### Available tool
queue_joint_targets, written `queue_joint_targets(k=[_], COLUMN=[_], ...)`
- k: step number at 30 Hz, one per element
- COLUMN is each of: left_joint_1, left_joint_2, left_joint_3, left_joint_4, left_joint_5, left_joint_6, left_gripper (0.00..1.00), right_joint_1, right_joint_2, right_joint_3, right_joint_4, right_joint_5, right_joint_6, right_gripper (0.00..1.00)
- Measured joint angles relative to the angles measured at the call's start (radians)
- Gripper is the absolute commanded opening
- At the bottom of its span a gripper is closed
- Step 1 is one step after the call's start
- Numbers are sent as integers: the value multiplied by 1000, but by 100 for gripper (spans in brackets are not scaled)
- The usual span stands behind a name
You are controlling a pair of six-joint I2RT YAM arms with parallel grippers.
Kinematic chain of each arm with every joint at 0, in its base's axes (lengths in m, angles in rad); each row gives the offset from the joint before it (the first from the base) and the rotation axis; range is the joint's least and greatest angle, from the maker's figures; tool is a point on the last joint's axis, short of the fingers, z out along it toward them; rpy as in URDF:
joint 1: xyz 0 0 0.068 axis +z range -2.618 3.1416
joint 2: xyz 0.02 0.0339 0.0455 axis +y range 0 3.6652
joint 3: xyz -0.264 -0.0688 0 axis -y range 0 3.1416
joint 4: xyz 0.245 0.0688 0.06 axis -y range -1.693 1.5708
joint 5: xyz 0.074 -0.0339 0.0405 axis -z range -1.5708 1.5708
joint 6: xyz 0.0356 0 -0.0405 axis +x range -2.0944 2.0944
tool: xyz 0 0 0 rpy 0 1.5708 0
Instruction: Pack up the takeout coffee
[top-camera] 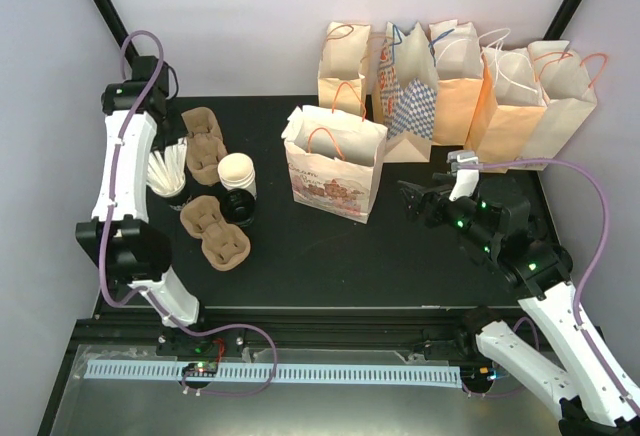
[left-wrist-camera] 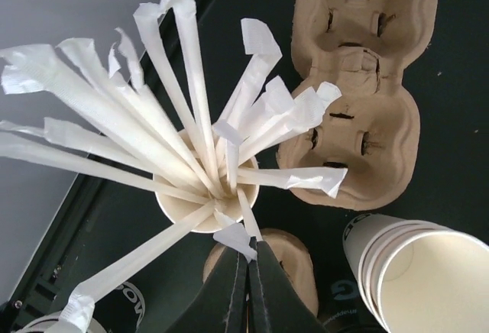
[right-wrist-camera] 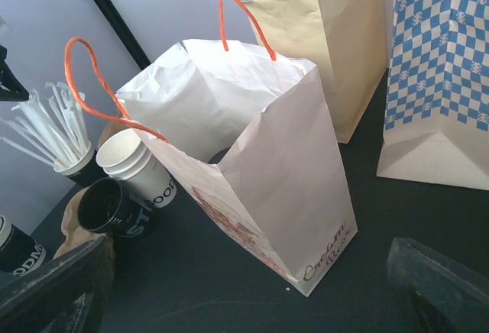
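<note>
My left gripper (left-wrist-camera: 248,250) is shut on the white paper end of one wrapped straw (left-wrist-camera: 238,235). That straw stands with many others in a paper cup (left-wrist-camera: 200,209) at the table's left side. A stack of black and white paper cups with lettering shows at the lower left edge of the right wrist view. My right gripper (right-wrist-camera: 244,279) hangs open in front of an open printed paper bag (right-wrist-camera: 260,165), with nothing between its fingers.
Two brown pulp carriers (top-camera: 205,142) (top-camera: 216,232) lie left of centre, with a stack of white cups (top-camera: 237,172) and black cups (top-camera: 238,206) between them. Several more paper bags (top-camera: 455,81) stand along the back wall.
</note>
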State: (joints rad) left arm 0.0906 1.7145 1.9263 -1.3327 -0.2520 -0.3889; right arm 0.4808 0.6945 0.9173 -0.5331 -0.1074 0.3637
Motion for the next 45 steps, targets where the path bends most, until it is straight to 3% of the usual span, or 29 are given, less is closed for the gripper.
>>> queue_joint_targets(k=[9,17,22,27,35,45], left_joint_1=[0,0,0,0,0,0], left_joint_2=[-88,-260,-325,-333,-333,-360], left_joint_3=[1,-1,-83,-177,-181,-165], left_joint_4=[-81,-100,-78,-31,8,-50], left_joint_5=[3,13,21,29,34,248], left_joint_6=[-56,-60,-57,-49,-39,-12], left_gripper=[2,1,2,2,1,1], right_joint_1=[0,0,0,0,0,0], right_joint_2=[-1,-11,-16,-19,-39,-50], right_joint_3=[0,0,0,0,0,-11], right_joint_4=[3,3,3,3,2,2], right_joint_5=[-8,-13,-27,-31,-33,-32], right_joint_6=[-8,-14,-18,-23,-25,-25], right_gripper=[100,100,100,100,100,100])
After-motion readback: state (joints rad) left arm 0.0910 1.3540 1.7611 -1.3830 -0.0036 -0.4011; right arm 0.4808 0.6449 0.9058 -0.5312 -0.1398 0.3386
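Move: Over the cup of straws, the left hand already pinches straw tips; that cup stands some 18 cm below, about 2 cm ahead and 3 cm left. The open paper bag is roughly level in depth and 34 cm to the right, its middle 10 cm lower. Between them stand the white cup stack, 12 cm right and 3 cm ahead, and the nearer cup carrier, 7 cm right and 5 cm back. From the right hand the bag lies about 13 cm ahead and 15 cm left. Drawing the pinched straws up out of their cup, the left hand backs off about 8 cm while climbing nearly as far, the fingertips tipping outward some 10 degrees. It then sinks about 3 cm, almost halts, and finally swings some 4 cm right, towards the bag, fingertips tilting that way too; the fingers stay shut on the straws. ##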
